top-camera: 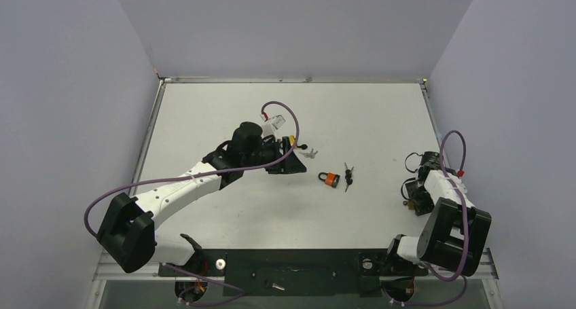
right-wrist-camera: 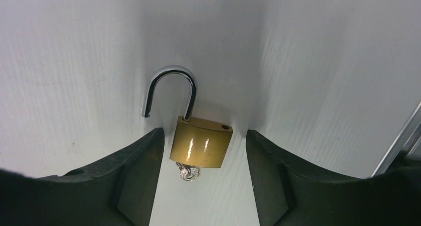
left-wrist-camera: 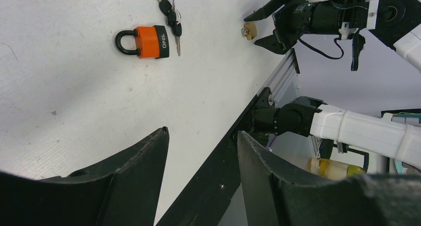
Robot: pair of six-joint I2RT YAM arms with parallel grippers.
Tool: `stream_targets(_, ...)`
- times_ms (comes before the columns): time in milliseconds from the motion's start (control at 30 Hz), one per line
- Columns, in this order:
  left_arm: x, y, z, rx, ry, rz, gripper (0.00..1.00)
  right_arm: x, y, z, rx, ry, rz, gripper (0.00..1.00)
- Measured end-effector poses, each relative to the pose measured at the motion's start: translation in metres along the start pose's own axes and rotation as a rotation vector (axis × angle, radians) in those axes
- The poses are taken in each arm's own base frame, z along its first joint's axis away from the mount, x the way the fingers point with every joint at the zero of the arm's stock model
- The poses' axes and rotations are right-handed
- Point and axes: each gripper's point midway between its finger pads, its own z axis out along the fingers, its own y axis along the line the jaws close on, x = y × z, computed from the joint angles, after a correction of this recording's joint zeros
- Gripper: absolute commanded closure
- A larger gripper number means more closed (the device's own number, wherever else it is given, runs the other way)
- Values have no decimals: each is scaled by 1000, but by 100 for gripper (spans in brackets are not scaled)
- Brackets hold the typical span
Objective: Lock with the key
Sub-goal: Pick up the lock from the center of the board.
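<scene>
A brass padlock [right-wrist-camera: 201,142] lies flat on the white table, its silver shackle [right-wrist-camera: 171,89] swung open. The key [right-wrist-camera: 189,172], small and silver on a ring, sticks out of the padlock's bottom. My right gripper [right-wrist-camera: 203,132] is open and straddles the padlock body, with a gap to each finger. In the top view that gripper [top-camera: 409,195] sits low at the table's right edge. My left gripper [left-wrist-camera: 202,132] is open with nothing between its fingers. It hovers over the middle of the table [top-camera: 291,154], far from the brass padlock [left-wrist-camera: 249,31].
An orange padlock [top-camera: 330,179] with a shut black shackle lies mid-table beside a bunch of black-headed keys [top-camera: 348,176]. A small silver key set [top-camera: 311,153] lies just right of the left gripper. The table's metal edge rail [right-wrist-camera: 402,136] runs close on the right.
</scene>
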Motion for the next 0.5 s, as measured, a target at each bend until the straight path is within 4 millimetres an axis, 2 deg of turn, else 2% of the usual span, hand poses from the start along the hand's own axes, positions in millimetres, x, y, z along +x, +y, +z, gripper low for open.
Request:
stream_targets(100, 0, 0, 0, 0, 0, -1, 50, 3, 2, 1, -9, 1, -9, 58)
stream_targets(200, -2, 1, -1, 0, -3, -5, 50, 6, 8, 0, -22, -8, -41, 74)
stream_targets(300, -3, 1, -1, 3, -8, -5, 50, 11, 20, -4, -39, -14, -102, 80)
stream_targets(500, -4, 0, -1, 10, -11, -4, 49, 24, 59, -24, -120, -37, -248, 88)
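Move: The open brass lock lies right between the right hand's spread fingertips, shackle pointing forward, practically at the hand point and at most 1 cm below it. From the right hand the black-headed keys lie about 20 cm left and 9 cm farther out, and the orange padlock some 26 cm left and 8 cm farther out, both at nearly its height. From the left hand, the brass lock is roughly 39 cm right, 4 cm back and 18 cm below. Low over the board, the right hand first shuts its fingers on the two sides of the brass lock's body and takes hold of it while hardly shifting. Keeping that grip, it speeds up forward and left, about 5 cm out and 4 cm across towards the black-headed keys and orange padlock, rising only about 1 cm near the end and turning some 15 degrees counter-clockwise. ##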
